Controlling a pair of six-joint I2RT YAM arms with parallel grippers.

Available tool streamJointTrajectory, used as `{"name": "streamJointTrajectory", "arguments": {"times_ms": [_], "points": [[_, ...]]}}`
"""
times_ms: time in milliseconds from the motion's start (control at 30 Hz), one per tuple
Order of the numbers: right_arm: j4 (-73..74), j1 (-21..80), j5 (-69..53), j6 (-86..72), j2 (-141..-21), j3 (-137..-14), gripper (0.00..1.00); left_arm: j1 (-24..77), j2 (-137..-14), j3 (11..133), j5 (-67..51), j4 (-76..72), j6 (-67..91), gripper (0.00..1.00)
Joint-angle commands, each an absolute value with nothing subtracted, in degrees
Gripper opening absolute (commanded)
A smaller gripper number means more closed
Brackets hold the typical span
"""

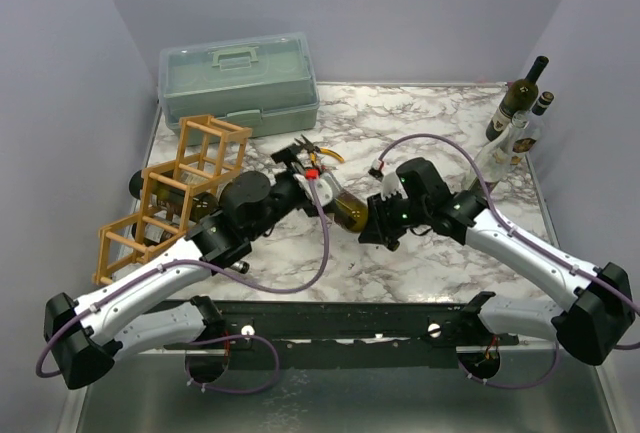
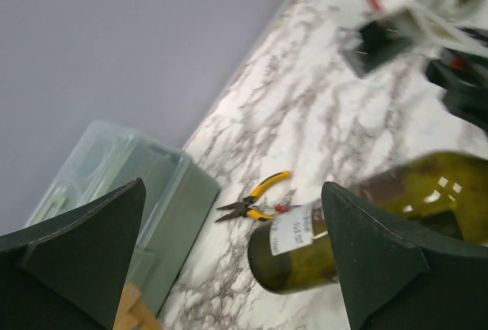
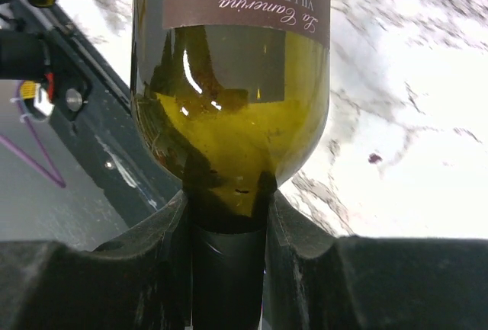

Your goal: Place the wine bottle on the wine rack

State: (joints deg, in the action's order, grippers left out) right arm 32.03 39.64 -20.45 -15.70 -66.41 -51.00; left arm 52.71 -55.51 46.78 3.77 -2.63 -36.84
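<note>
An olive-green wine bottle (image 1: 347, 213) with a white label lies horizontal over the middle of the marble table. My right gripper (image 1: 380, 219) is shut on its neck. In the right wrist view the dark neck sits pinched between the fingers of the right gripper (image 3: 226, 219), and the bottle body (image 3: 229, 109) stretches away above. My left gripper (image 1: 310, 175) stands wide open just beyond the bottle's base, touching nothing. Seen from the left wrist, the left gripper (image 2: 232, 187) frames the bottle base (image 2: 286, 261). The orange-tan wine rack (image 1: 180, 188) stands at the table's left edge.
A pale green toolbox (image 1: 240, 78) sits at the back left, behind the rack. Yellow-handled pliers (image 1: 325, 158) lie near the left gripper's fingers. Three upright bottles (image 1: 520, 113) stand at the back right corner. A dark bottle (image 1: 137, 184) appears to lie in the rack.
</note>
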Motion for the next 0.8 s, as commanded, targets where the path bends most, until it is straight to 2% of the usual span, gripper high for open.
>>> {"name": "streamJointTrajectory", "arguments": {"times_ms": [0,267,433,767], "points": [[16.99,39.65,-30.60,-16.85,-67.85,-52.28,0.01,46.32,-52.68,50.83,12.78,-7.92,-23.54,0.99],[11.68,39.70,-34.70,-16.57,-78.14,-59.56,0.00,36.96,-44.09,44.49,18.86,-20.08,-16.91,0.99],[10.50,39.71,-37.78,-16.37,-84.84,-65.46,0.01,34.55,-44.62,43.95,23.64,-21.57,-17.75,0.99],[11.48,39.77,-40.92,-16.08,-93.16,-73.57,0.01,31.59,-46.57,43.86,23.06,-21.89,-16.23,0.99]]}}
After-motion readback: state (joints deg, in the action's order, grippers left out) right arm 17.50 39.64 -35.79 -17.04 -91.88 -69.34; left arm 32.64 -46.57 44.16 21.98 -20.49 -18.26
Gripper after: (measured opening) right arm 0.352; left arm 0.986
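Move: My right hand holds the wine bottle by the neck, base aimed left and down. From that hand the wine rack's middle lies about 36 cm left, 6 cm ahead and a little lower; the pliers 13 cm ahead, 11 cm left, on the table; the toolbox roughly 28 cm ahead and 27 cm left. My empty, open left hand has the rack's middle some 28 cm left, 6 cm back and 16 cm below, and the toolbox 16 cm ahead, 15 cm left, 20 cm below. I carry the bottle base-first towards the rack's far end with my right hand, left about 10 cm, bearing forward after the start and rising slightly, keeping the neck pinched while the hand tilts so the base comes up. My open left hand clears the way, some 16 cm left plus up and forward, swinging round counter-clockwise and rolling its left side down, to above the rack's far end. ##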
